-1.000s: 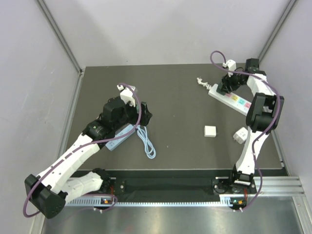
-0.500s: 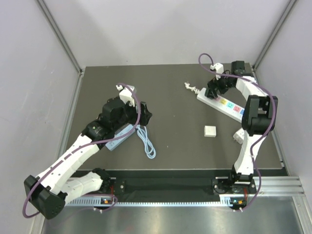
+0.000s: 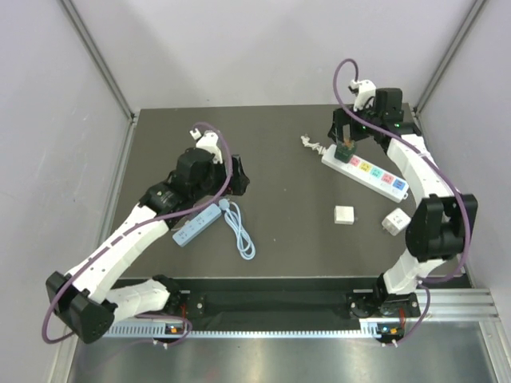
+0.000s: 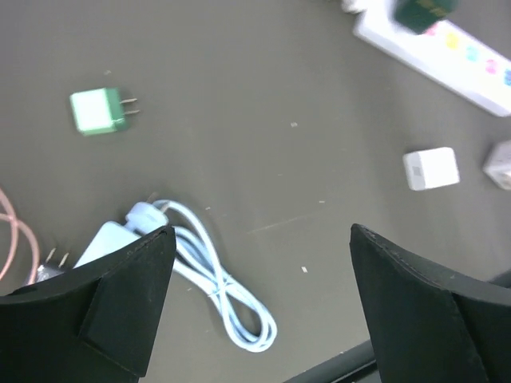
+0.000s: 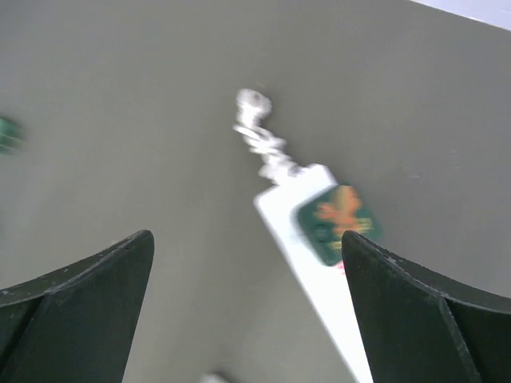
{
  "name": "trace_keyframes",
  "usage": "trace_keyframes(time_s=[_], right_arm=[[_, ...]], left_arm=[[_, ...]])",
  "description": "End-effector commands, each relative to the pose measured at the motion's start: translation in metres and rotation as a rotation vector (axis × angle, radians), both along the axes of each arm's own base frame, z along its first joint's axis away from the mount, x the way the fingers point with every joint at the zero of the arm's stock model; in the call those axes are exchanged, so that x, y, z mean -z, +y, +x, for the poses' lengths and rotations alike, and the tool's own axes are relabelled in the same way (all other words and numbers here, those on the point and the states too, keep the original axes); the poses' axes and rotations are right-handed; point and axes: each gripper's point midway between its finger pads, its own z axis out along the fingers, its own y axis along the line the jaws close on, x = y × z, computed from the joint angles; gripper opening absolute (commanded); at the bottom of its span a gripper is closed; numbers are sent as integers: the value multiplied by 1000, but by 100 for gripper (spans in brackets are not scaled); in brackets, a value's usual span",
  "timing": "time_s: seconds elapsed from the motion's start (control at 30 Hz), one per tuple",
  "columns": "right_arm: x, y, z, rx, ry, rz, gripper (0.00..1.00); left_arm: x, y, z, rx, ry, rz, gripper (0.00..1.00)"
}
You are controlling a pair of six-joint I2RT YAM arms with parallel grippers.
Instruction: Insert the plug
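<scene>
A dark green plug (image 3: pixel 346 150) stands in the end socket of the white power strip (image 3: pixel 375 175), at the back right of the table. My right gripper (image 3: pixel 346 132) hovers just above it, open, with nothing between its fingers. In the right wrist view the plug (image 5: pixel 335 223) and strip (image 5: pixel 307 247) show blurred beside the right finger, apart from the open gripper (image 5: pixel 247 307). My left gripper (image 3: pixel 233 182) is open over the left half of the table. From the left wrist the gripper (image 4: pixel 263 307) spans the coiled light-blue cable, and the strip (image 4: pixel 455 56) lies far off.
A light-blue power strip (image 3: pixel 196 227) with a coiled cable (image 3: pixel 239 233) lies below my left gripper. A light green adapter (image 4: pixel 97 110) with prongs lies loose nearby. Two white adapters (image 3: pixel 344 215) (image 3: pixel 395 222) sit in front of the white strip. Its bundled cord (image 3: pixel 311 144) trails off its left end.
My right gripper has opened and lifted off the green plug, which stays in the strip. The strip slid a little left. My left gripper has turned slightly in place.
</scene>
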Motion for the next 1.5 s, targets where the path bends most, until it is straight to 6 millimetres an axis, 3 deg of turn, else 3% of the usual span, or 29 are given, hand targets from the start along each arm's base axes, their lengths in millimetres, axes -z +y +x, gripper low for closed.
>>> trace_keyframes(time_s=[0.0,0.03,0.07,0.1,0.13,0.17,0.2,0.23,0.27,0.3,0.33,0.37,0.5,0.63,0.73,0.8,0.83,0.9,1.03,1.2,1.47], right_arm=[[-43,28,-29,99,78,250,100],[-47,35,-38,66,106,273,100],[-41,39,-48,63,144,292,100],[-56,47,-60,46,118,328,100],[-58,49,-68,40,102,328,100],[-41,50,-80,46,127,321,100],[-62,54,-91,49,55,345,100],[-63,55,-99,53,46,360,100],[-49,62,-112,49,77,377,100],[-63,66,-121,20,23,395,100],[-61,69,-128,10,24,397,100],[-52,69,-134,12,41,392,100],[-45,76,-155,-17,65,392,100],[-48,83,-163,-45,62,392,100],[-52,88,-166,-62,56,389,100],[-54,90,-167,-68,56,386,100],[-53,90,-168,-69,56,384,100],[-51,91,-168,-68,59,382,100],[-47,89,-167,-59,62,366,100],[-51,89,-168,-62,52,366,100],[-48,87,-170,-55,49,348,100]], left_arm=[[4,12,14,-101,48,70,93],[14,13,20,-111,70,111,92],[10,16,27,-134,62,129,92],[14,22,33,-166,64,160,92],[23,23,41,-177,84,189,90],[21,31,52,-214,88,182,90],[26,35,60,-235,109,171,89],[38,28,67,-217,172,114,87],[38,41,81,-262,195,66,85],[42,43,88,-271,226,22,83],[46,45,95,-319,269,-52,83],[60,57,105,-369,336,-114,83],[94,90,120,-675,488,-349,82],[109,90,138,-837,532,-590,81],[116,92,154,-935,571,-639,81],[127,89,152,-970,651,-616,81],[132,87,163,-990,680,-614,81],[148,83,155,-1027,777,-569,81],[175,79,161,-1083,858,-531,78],[183,76,162,-1112,858,-533,76],[215,62,156,-1108,918,-516,70]])
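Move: The small green plug that the left hand goes for lies about 15 cm ahead of it, 5 cm to its left and some 23 cm below. The blue strip stands 3 cm ahead and 13 cm left of that hand, its coiled cord nearly straight below, the pink cable 8 cm ahead and 18 cm left. From the right hand the green plug is about 29 cm left and 3 cm back; the dark green adapter on the white strip is 2 cm ahead, 4 cm right and 14 cm below. The left hand drops about 20 cm and reaches some 16 cm forward to the green plug, swinging left past it and then easing back right, while the wrist turns about 60 degrees counter-clockwise to point the fingers down, and the wide-open fingers close part-way, still clear of a grip. The empty right hand, fully open, leaves the adapter, drawing back about 16 cm and left 8 cm towards the middle of the table with a slight rise and its left side rolling up some 20 degrees, then waits. ##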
